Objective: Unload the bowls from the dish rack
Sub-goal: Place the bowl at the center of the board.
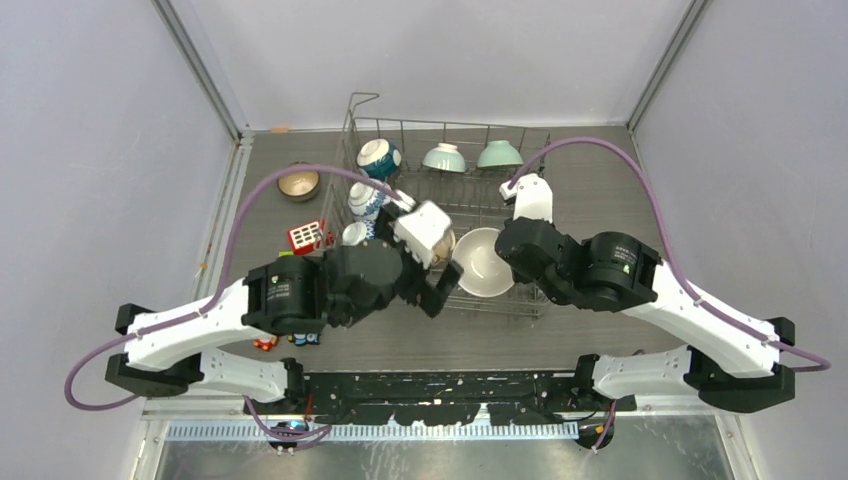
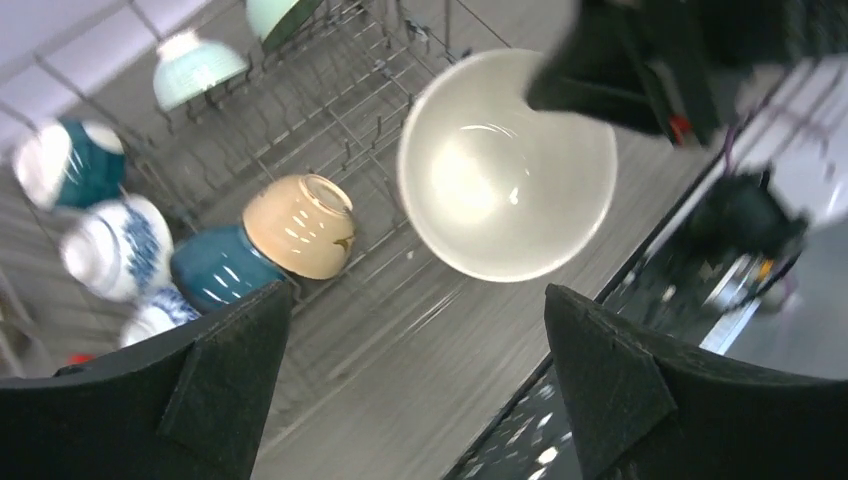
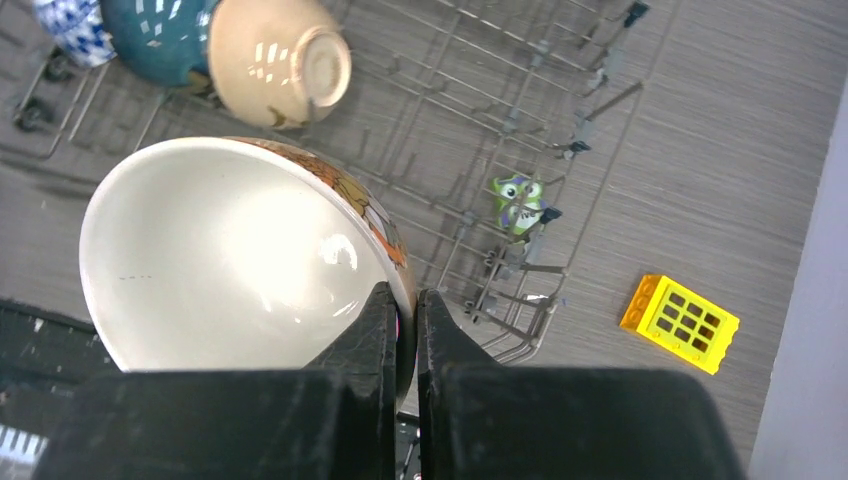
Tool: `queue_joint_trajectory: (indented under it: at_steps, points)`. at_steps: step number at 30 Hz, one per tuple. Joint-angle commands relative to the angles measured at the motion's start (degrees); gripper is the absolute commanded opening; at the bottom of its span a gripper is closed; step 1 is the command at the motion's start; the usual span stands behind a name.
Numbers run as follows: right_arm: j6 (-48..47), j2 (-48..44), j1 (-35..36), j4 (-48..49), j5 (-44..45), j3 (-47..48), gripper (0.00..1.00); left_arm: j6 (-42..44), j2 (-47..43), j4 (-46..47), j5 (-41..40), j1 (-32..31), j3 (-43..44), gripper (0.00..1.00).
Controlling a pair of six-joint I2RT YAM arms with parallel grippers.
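My right gripper [image 3: 405,300] is shut on the rim of a large cream bowl [image 3: 230,250] with an orange pattern outside, holding it tilted above the front of the grey wire dish rack [image 3: 480,120]. The top view shows that cream bowl [image 1: 484,262] at the rack's near edge, between both arms. My left gripper [image 2: 420,340] stands wide open and holds nothing, just left of the cream bowl [image 2: 505,165]. In the rack lie a beige bowl [image 2: 300,225], a dark teal bowl [image 2: 215,265], blue-and-white bowls [image 2: 110,245] and mint bowls [image 1: 443,157].
A brown bowl [image 1: 299,182] sits on the table left of the dish rack [image 1: 450,128]. A red block [image 1: 308,236] lies near the rack's left side. A green owl toy [image 3: 517,200] sits in the rack's corner and a yellow block [image 3: 680,322] lies beside it.
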Motion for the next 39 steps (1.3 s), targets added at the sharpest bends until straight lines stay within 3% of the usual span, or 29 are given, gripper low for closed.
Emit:
queue_joint_trajectory:
  at_steps: [1, 4, 7, 12, 22, 30, 35, 39]
  points:
    - [3.8, -4.3, -3.7, 8.7, 5.9, -3.5, 0.01, -27.4, -2.1, 10.4, 1.7, 7.6, -4.0, 0.96]
    - [5.3, -6.3, -6.6, 12.3, 4.4, -7.1, 0.01, -41.0, -1.4, 11.0, 2.6, 12.0, -7.0, 0.89]
    - [6.6, -6.2, -8.4, 13.9, 3.0, -8.2, 0.01, -47.4, 1.5, 8.6, 2.4, 13.5, -5.6, 0.89]
    - [7.6, -5.5, -9.1, 15.6, 3.9, -8.8, 0.01, -53.1, 6.7, 1.7, -0.2, 14.2, -0.3, 0.99]
    - [9.6, -4.6, -10.7, 17.8, 1.8, -9.4, 0.01, -55.8, 14.0, -2.1, -1.1, 17.3, 2.4, 0.99]
    - [10.1, -4.3, -11.0, 18.1, 1.8, -10.2, 0.01, -56.1, 17.6, -5.9, -3.6, 17.6, 5.4, 0.79]
    - [10.5, -4.0, -11.2, 18.8, 1.2, -10.0, 0.01, -55.9, 18.7, -5.5, -3.7, 17.5, 5.7, 0.71]
    - [10.9, -3.5, -11.5, 19.3, 0.9, -9.7, 0.01, -55.6, 19.2, -4.8, -3.6, 17.5, 5.3, 0.57]
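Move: The white-lined bowl my right hand pinches by its right rim is the target: its middle lies about 4 cm ahead, 9 cm right and 7 cm below my left hand, and 6 cm left and 1 cm back of my right. In the rack some 27 cm down, the tan bowl sits 18 cm ahead and 2 left of my left hand, the blue bowl 8 cm further left, level with it. The green toy lies 8 cm ahead, 8 right and 33 below my right. I bring my left hand about 10 cm forward and 9 cm down, easing slightly right, towards the bowl's left rim, swinging the fingers counter-clockwise some 45 degrees and tipping them down; open, they straddle the wall, one finger inside, then start closing. My right hand keeps its pinch, carries the bowl about 4 cm forward and a little down, turning clockwise, then nearly stops. ##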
